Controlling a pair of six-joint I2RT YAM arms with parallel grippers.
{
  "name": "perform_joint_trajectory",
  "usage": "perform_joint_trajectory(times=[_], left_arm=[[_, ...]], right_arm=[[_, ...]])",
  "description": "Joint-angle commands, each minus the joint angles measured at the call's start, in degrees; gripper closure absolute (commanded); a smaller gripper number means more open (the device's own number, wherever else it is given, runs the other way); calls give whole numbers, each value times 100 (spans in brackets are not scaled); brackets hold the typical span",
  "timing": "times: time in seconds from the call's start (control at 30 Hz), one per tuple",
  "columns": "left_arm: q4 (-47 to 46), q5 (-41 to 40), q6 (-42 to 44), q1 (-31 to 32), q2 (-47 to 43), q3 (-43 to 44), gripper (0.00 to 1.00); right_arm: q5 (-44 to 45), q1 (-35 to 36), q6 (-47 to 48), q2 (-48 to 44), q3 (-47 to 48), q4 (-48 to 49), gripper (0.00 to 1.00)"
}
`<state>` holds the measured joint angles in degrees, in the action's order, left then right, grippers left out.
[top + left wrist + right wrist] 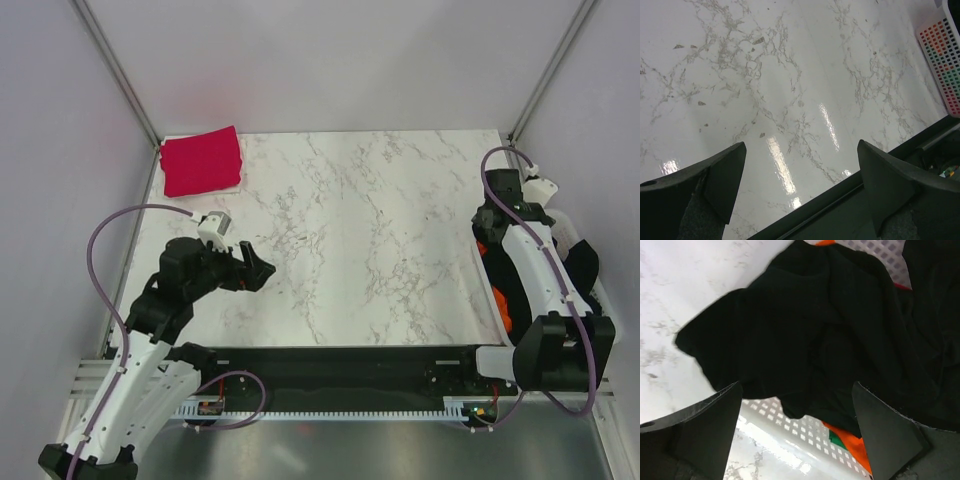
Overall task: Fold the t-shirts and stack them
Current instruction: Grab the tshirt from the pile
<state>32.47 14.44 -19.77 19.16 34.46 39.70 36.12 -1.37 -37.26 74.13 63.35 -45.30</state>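
Note:
A folded red t-shirt (pixel 202 160) lies at the table's back left corner. A crumpled black t-shirt (pixel 815 325) hangs over the rim of a white perforated basket (pixel 785 422), with an orange t-shirt (pixel 852 440) and a bit of green cloth under it. My right gripper (pixel 797 430) is open and empty just above the black shirt; in the top view it (pixel 488 232) is over the basket at the right edge. My left gripper (pixel 800 190) is open and empty above bare marble at the front left, also in the top view (pixel 262 270).
The basket (pixel 592 285) stands off the table's right side with orange cloth (pixel 503 305) showing; it also appears in the left wrist view (pixel 942 55). A black rail (pixel 340 360) runs along the near table edge. Grey walls enclose the back and sides.

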Motion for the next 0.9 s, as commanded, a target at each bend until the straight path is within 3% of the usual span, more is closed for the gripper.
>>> perform_joint_trajectory(times=[0.0,0.27,0.57,0.7,0.87], left_arm=[[-127,270,35,35,96,90,0],[-136,279,26,132,140,81,0],[-153,376,26,158,333,90,0],[-153,402,26,158,369,82,0],[-162,402,26,167,395,90,0]], right_arm=[[-105,-354,34,49,-287,266,2],[-97,-1436,508,23,-526,724,2],[580,-1481,359,-364,-464,681,2],[888,-1489,298,-1012,-481,750,3],[407,-1586,26,-874,-613,742,2]])
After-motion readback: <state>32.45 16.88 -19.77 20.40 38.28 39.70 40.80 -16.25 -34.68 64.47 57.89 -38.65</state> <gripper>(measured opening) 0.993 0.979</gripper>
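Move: The black t-shirt, heaped in the basket, has its middle about 8 cm to the right of the right gripper, some 7 cm back and roughly 13 cm below. The middle of the basket's left rim is about 3 cm left and 6 cm back; the orange t-shirt showing along that side is some 12 cm back, neither left nor right. From the left gripper the black t-shirt lies about 54 cm right, 3 cm ahead and 16 cm below. Carry the open right gripper about 8 cm to the right and some 5 cm back, in from the basket's left side to above the black t-shirt. Dip about 3 cm on the way, then rise some 6 cm from that low point while still easing right and back. Turn the wrist clockwise about 15 degrees and keep the fingers wide open. ##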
